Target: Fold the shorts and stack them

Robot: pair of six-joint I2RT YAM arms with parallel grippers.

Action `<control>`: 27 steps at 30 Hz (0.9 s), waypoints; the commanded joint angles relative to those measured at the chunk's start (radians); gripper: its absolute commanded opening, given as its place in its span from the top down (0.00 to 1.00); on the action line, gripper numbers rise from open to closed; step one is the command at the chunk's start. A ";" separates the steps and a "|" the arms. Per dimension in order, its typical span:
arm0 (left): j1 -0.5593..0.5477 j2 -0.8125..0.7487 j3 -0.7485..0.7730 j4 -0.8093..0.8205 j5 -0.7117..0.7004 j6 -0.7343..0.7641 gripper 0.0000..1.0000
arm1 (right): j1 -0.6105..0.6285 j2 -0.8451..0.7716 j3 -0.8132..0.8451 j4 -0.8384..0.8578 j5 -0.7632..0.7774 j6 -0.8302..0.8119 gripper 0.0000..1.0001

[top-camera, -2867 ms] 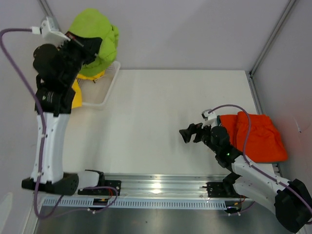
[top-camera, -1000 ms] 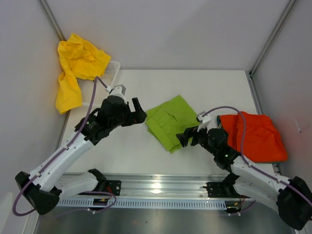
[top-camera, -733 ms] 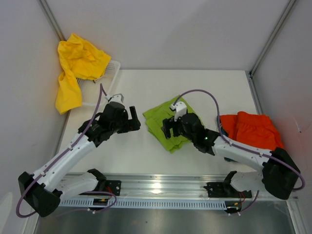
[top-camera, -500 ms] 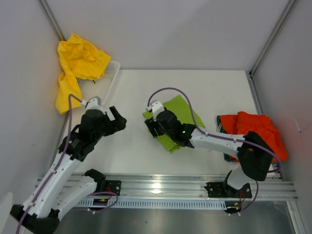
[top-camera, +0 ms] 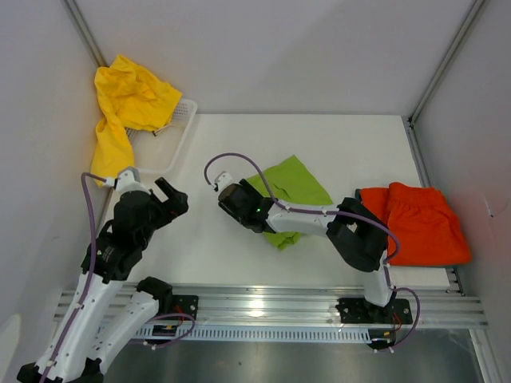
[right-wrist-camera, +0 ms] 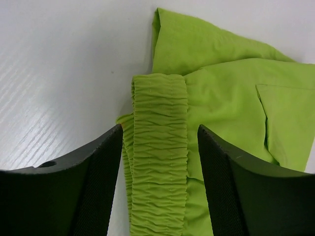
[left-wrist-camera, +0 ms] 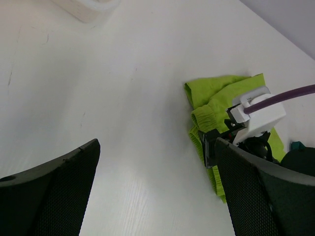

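Lime green shorts (top-camera: 294, 190) lie crumpled at the table's middle. My right gripper (top-camera: 231, 204) reaches far left to their left edge. In the right wrist view it (right-wrist-camera: 160, 132) stands open, its fingers (right-wrist-camera: 88, 182) straddling the gathered elastic waistband (right-wrist-camera: 160, 162) without pinching it. My left gripper (top-camera: 171, 199) hovers open and holds nothing, left of the green shorts (left-wrist-camera: 216, 93). Orange-red shorts (top-camera: 423, 225) lie flat at the right edge. Yellow shorts (top-camera: 126, 108) hang over the basket at back left.
A white plastic basket (top-camera: 177, 137) sits at the table's back left corner, its corner (left-wrist-camera: 91, 9) showing in the left wrist view. Grey walls close in the left, back and right. The metal rail (top-camera: 263, 307) runs along the near edge.
The right arm swept left over the green shorts to their left edge, its jaws narrowing round the waistband. The left arm drew back leftward, now open. Earlier it carried the green shorts from the basket.
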 commanded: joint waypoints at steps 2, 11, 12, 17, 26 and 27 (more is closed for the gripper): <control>0.011 -0.021 -0.019 0.001 -0.007 0.017 0.01 | 0.020 0.054 0.081 -0.035 0.131 -0.047 0.35; 0.011 -0.078 -0.004 -0.039 -0.044 0.016 0.01 | 0.034 0.150 0.146 -0.021 0.249 -0.090 0.34; 0.011 -0.097 -0.002 -0.042 -0.046 0.016 0.01 | 0.034 0.158 0.160 -0.017 0.253 -0.096 0.34; 0.011 -0.121 0.012 -0.074 -0.056 0.017 0.01 | 0.037 0.216 0.207 0.008 0.361 -0.112 0.39; 0.011 -0.123 0.013 -0.079 -0.058 0.029 0.01 | 0.017 0.233 0.244 0.045 0.395 -0.118 0.58; 0.011 -0.123 0.012 -0.079 -0.055 0.031 0.01 | 0.013 0.244 0.253 0.035 0.397 -0.118 0.59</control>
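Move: My right hand hovers low, fingers part-open astride the far-left end of the green shorts' waistband, which lies about 3 cm ahead, straight on, and 3 cm below. The middle of the shorts is some 10 cm to my right and 1 cm back. The red shorts stack sits about 48 cm right and 9 cm back; the basket is 26 cm left and 17 cm forward. From my left hand the green shorts are about 31 cm right, 8 cm forward and 19 cm below. I first ease my right hand down about 2 cm onto the waistband, then slide it forward along it, about 4 cm in all and rising slightly at the end. Meanwhile I lift my fingertips, lower the hand's left side and turn a little clockwise, and start closing my fingers over the ribbed band. My open left hand backs off about 3 cm, back and left. ##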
